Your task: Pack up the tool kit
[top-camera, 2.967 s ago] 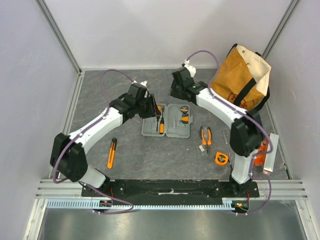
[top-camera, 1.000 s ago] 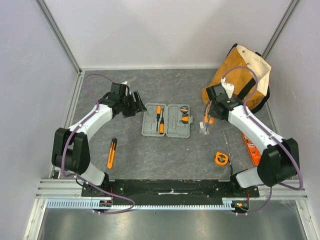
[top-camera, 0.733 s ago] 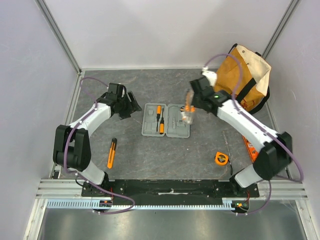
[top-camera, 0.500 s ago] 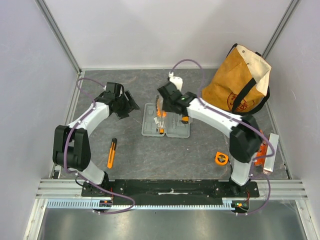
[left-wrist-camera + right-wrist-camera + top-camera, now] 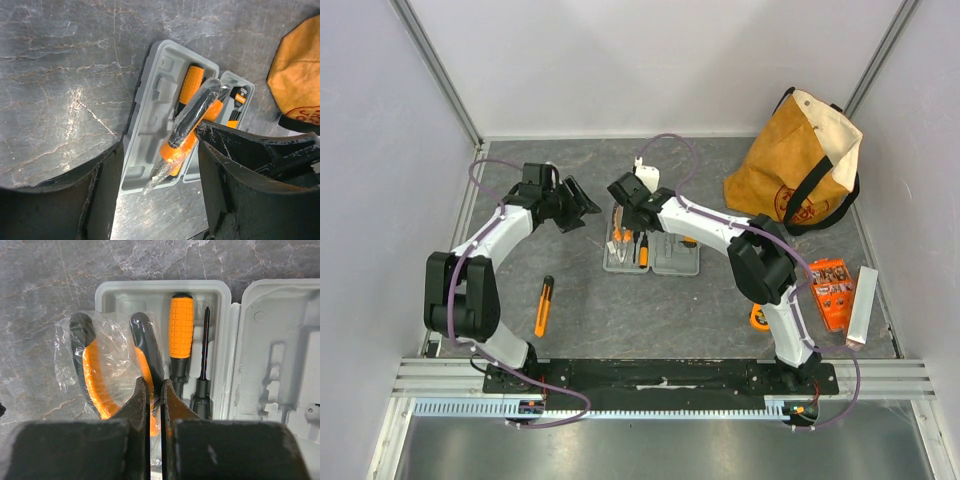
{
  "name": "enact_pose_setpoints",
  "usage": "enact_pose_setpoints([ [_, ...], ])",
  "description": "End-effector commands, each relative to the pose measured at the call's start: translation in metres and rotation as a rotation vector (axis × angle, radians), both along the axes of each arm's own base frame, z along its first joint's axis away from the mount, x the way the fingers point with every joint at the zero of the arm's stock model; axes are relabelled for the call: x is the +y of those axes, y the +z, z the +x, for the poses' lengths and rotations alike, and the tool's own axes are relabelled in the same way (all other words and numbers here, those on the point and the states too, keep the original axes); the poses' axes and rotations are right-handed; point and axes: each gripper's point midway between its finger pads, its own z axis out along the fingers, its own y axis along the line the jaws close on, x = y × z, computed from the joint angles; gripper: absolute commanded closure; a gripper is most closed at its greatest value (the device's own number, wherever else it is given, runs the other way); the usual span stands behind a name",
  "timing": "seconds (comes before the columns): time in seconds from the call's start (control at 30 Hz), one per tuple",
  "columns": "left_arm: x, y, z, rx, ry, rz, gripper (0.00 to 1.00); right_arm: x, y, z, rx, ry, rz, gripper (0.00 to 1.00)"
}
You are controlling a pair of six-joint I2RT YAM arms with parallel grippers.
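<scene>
The tool kit (image 5: 665, 262) lies open mid-table, a grey case (image 5: 235, 340) with an orange-handled screwdriver (image 5: 181, 335) and a thin black one in its left half. My right gripper (image 5: 155, 382) (image 5: 621, 226) is shut on one handle of the orange-and-black pliers (image 5: 97, 372), still in a clear plastic bag, and holds them just above the case's left half (image 5: 150, 130). My left gripper (image 5: 160, 200) (image 5: 582, 204) is open and empty, left of the case and facing it. In its view, the bagged pliers (image 5: 192, 122) hang over the case.
An orange-and-black knife (image 5: 544, 305) lies near the front left. A tape measure (image 5: 758, 318) peeks out beside the right arm. An orange bit box (image 5: 832, 292) and a pale bar (image 5: 861, 305) lie at the right. A tan canvas bag (image 5: 798, 170) stands at the back right.
My right arm has swung left from beside the canvas bag, carrying the bagged pliers over the case's left half. My left gripper has drawn back from the case toward the left.
</scene>
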Motion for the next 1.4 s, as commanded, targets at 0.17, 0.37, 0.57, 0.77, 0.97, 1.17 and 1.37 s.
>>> enact_pose_setpoints([
  [0.17, -0.011, -0.017, 0.002, -0.011, -0.09, -0.026, 0.34, 0.015, 0.002, 0.014, -0.059, -0.03, 0.031, 1.0],
  [0.37, -0.013, -0.03, 0.0, 0.019, -0.096, -0.031, 0.36, 0.013, -0.012, 0.019, -0.048, -0.055, -0.011, 1.0],
  [0.57, -0.013, -0.03, -0.001, 0.009, -0.11, -0.025, 0.36, 0.009, -0.031, 0.021, -0.025, -0.068, -0.078, 1.0],
  [0.77, -0.013, -0.033, -0.002, 0.021, -0.124, -0.012, 0.36, 0.004, -0.046, 0.016, -0.01, -0.08, -0.143, 1.0],
  [0.97, -0.012, -0.037, -0.003, 0.03, -0.124, -0.008, 0.37, -0.01, -0.055, 0.007, 0.013, -0.055, -0.268, 1.0],
  [1.17, -0.014, -0.044, -0.005, 0.051, -0.128, -0.009, 0.37, -0.028, -0.074, -0.014, 0.08, -0.035, -0.358, 1.0],
  [1.37, -0.025, -0.047, -0.005, 0.042, -0.18, 0.019, 0.33, -0.033, -0.085, -0.028, 0.115, 0.003, -0.4, 0.98],
])
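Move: The right hand, with the bagged pliers already pinched in its shut fingers, stands over the tool case's left tray, whose middle is almost straight below, about 7 cm down. The two screwdrivers in that tray lie level with the hand, some 2 cm to its right. The case's other half is also level, about 10 cm right. From the left hand, the tray's middle is roughly 8 cm right, about level, and some 11 cm below. Still pinching the bagged pliers by one handle, the right hand lowers them about 5 cm into the left tray, beside the screwdrivers. It edges roughly 1 cm forward and left on the way, then back again, while the wrist rolls some 10 degrees, left side down. The left hand sinks about 5 cm beside the tray's left wall, fingers staying open. ##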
